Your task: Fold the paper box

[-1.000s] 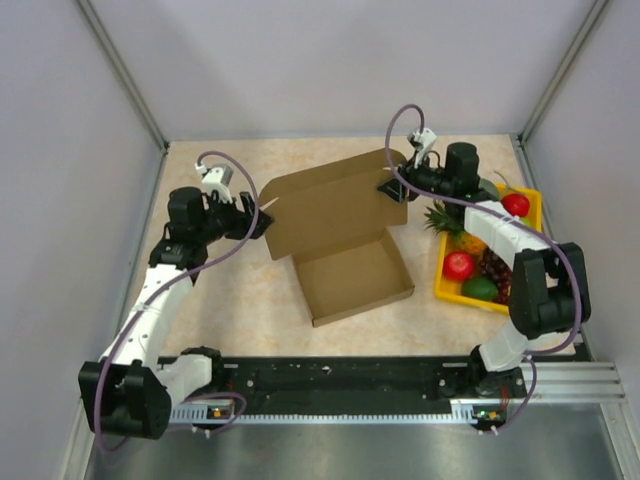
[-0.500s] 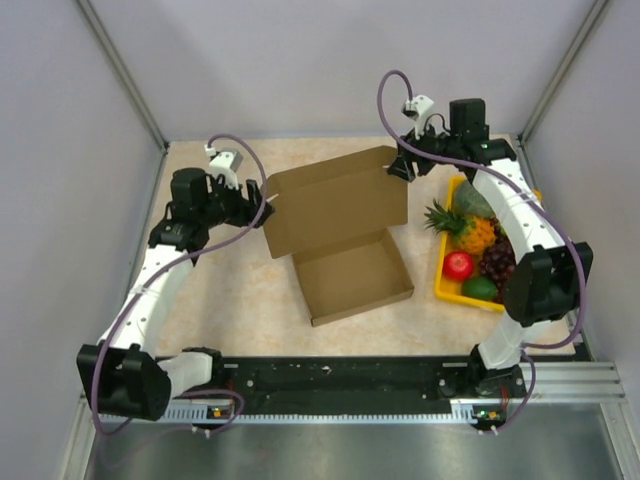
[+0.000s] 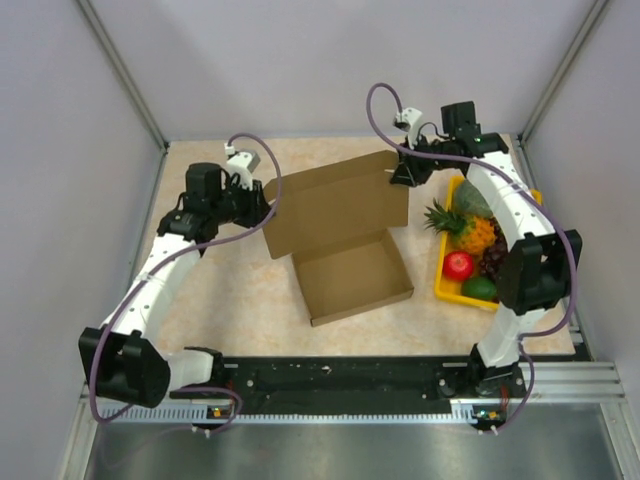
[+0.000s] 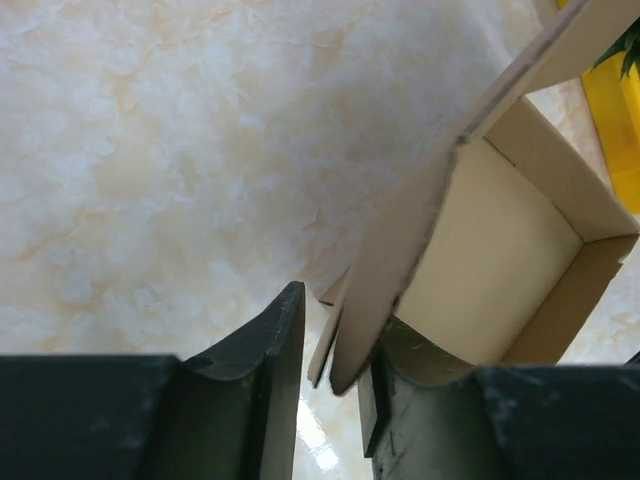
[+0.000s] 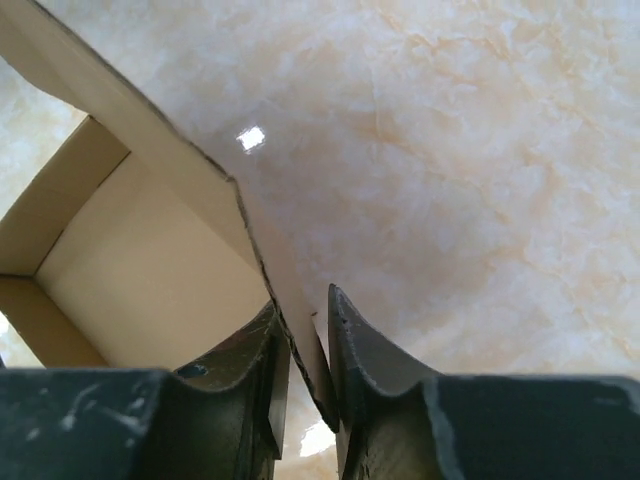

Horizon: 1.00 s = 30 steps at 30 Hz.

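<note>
The paper box (image 3: 350, 275) is brown cardboard, its shallow tray flat on the table and its lid (image 3: 335, 200) standing up behind. My left gripper (image 3: 265, 207) is at the lid's left edge. In the left wrist view this gripper (image 4: 335, 330) is closing on the lid's side flap (image 4: 400, 250), which lies against the right finger. My right gripper (image 3: 400, 175) is at the lid's upper right corner. In the right wrist view that gripper (image 5: 302, 300) is closing on the lid's thin edge (image 5: 290, 280), with the box interior (image 5: 150, 270) to its left.
A yellow fruit tray (image 3: 441, 290) stands right of the box, holding a pineapple (image 3: 470, 228), a red apple (image 3: 458, 265), grapes and a green fruit. The right arm reaches over it. Grey walls close in the table at the back and on both sides.
Both grippers have narrowed onto the lid's edges. The left one shifted right and back to the lid's left flap. The right arm swung back and up at the right corner.
</note>
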### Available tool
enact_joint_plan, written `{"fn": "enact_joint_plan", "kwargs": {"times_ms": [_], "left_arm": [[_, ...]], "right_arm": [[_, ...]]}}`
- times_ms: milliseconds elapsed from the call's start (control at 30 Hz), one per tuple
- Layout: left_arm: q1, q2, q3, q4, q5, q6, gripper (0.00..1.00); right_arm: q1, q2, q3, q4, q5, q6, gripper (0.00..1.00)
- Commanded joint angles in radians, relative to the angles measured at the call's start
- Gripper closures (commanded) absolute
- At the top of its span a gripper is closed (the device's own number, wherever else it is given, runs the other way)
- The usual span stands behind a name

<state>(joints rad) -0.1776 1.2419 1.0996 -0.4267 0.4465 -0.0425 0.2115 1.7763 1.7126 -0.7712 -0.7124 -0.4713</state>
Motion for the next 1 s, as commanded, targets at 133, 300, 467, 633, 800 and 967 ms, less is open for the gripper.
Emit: {"fn": "enact_joint_plan", "kwargs": {"times_ms": [133, 300, 467, 633, 800, 967], "left_arm": [[-0.129, 0.002, 0.074, -0.007, -0.272, -0.029, 0.88], [-0.217, 0.021, 0.112, -0.012, -0.469, -0.141, 1.00], [-0.261, 0.024, 0.112, 0.063, -0.615, -0.230, 1.00], [-0.276, 0.022, 0.094, 0.175, -0.678, -0.266, 1.00], [-0.276, 0.040, 0.082, 0.300, -0.693, -0.264, 1.00], [-0.276, 0.044, -0.012, 0.400, -0.694, -0.286, 1.00]], "right_arm": [[0.058, -0.012, 0.068, 0.009, 0.109, 0.049, 1.00], [0.162, -0.081, -0.029, 0.124, 0.365, 0.249, 1.00], [0.244, -0.207, -0.218, 0.384, 0.735, 0.542, 1.00], [0.304, -0.281, -0.350, 0.521, 0.982, 0.726, 1.00], [0.353, -0.279, -0.393, 0.610, 1.106, 0.809, 1.00], [0.377, -0.291, -0.451, 0.651, 1.183, 0.861, 1.00]]}}
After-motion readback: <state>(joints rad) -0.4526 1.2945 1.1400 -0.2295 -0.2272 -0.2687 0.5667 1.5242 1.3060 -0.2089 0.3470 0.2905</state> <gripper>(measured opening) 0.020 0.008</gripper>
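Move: The left fingers stand open around the left edge of the raised lid, and the right fingers likewise around its right edge, each edge about level and within 1 cm of its hand. The box tray lies about 19 cm right, 13 cm back and 17 cm below the left hand; from the right hand it is some 8 cm left and 20 cm back. The pineapple sits roughly 18 cm right and 9 cm back of the right hand, about 16 cm below. Both grippers shut and pinch the lid's side edges, then keep hold while swinging to point forward. The left carries its edge about 5 cm forward, away from the bases, and 3 cm up, turning counter-clockwise; the right travels only about 2 cm left and slightly up while its wrist pivots some 50 degrees clockwise. ##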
